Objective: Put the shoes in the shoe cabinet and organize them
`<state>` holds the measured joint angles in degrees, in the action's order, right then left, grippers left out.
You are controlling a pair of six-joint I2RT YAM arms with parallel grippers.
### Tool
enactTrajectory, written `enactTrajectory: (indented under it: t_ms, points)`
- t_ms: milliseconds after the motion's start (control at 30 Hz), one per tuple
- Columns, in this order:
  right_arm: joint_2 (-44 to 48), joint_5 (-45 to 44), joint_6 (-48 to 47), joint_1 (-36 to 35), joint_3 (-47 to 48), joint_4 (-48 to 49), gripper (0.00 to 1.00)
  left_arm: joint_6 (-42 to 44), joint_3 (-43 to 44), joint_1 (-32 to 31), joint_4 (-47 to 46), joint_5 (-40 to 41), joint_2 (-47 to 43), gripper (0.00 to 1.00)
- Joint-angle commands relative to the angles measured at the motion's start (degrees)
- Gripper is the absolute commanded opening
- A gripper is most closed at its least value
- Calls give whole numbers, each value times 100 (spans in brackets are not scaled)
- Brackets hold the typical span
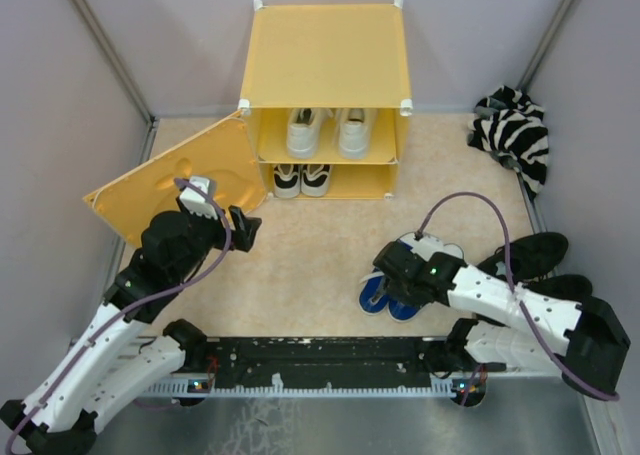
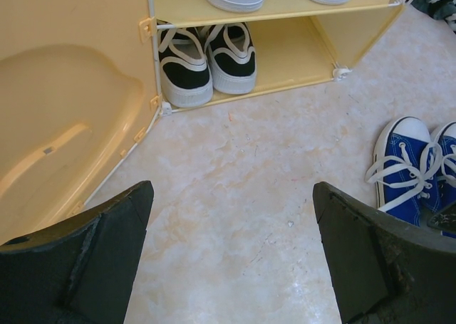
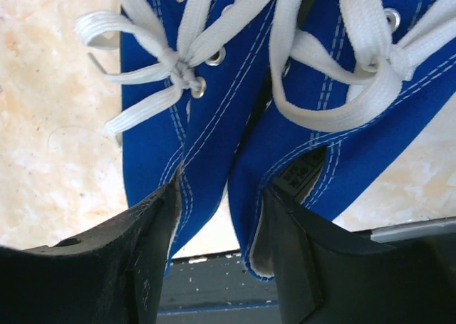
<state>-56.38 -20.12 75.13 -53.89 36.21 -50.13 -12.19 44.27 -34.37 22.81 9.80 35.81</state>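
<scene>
The yellow-orange shoe cabinet [image 1: 325,50] stands at the back with its front panel [image 1: 170,180] swung open to the left. White sneakers [image 1: 325,130] sit on its upper shelf, black-and-white ones [image 1: 300,178] below at the left. The blue pair [image 1: 385,297] lies side by side on the floor near the front. My right gripper [image 1: 390,275] is down on the blue shoes [image 3: 157,139]: one finger stands inside each shoe's opening, and the two inner walls hang apart between them, not pinched. My left gripper [image 2: 231,189] hovers wide open over bare floor in front of the panel.
An all-black pair [image 1: 530,255] lies right of the blue shoes, beside my right arm. A zebra-striped cloth [image 1: 515,130] is heaped in the back right corner. Walls close in on three sides. A black rail [image 1: 330,360] runs along the near edge.
</scene>
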Motion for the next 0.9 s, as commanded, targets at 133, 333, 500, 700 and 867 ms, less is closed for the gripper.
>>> enactTrajectory:
  t_ms: [133,333,500,700,867]
  points:
    - [-371,-389,520,129,-187,129,55,21,-8,-8,59,27,-92,99]
    - [-95,-322,461,380,-796,395,54,-7,-79,-8,42,37,-132,99]
    - [-151,-445,-5,519,-912,731,50,-22,-74,-8,70,18,-109,99]
    - [-497,-878,-1487,462,-283,924,0,-33,-85,-8,83,63,-116,99]
    - [-750,-945,-2088,-362,214,1399,0,-55,-115,-8,77,104,-142,99]
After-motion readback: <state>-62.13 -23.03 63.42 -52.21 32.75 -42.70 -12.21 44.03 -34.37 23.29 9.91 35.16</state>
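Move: My right hand is just above the heels of the blue shoes, fingers half open and straddling their neighbouring inner edges. From it, the left blue shoe's middle lies about 8 cm ahead, 2 cm left and 4 cm lower; the right one's is 8 cm ahead and 8 cm right. The nearer dark shoe is some 33 cm right, level with my hand. From my left hand, the left blue shoe lies roughly 31 cm right, 2 cm back and 24 cm down. I sink my right hand about 3 cm to the heel openings of the blue shoes, easing nearly 2 cm right and a little forward. Down there I shut my half-open fingers on the two adjoining inner collar walls, pinching them together, while the hand swings back some 15 degrees counter-clockwise and edges slightly forward. ##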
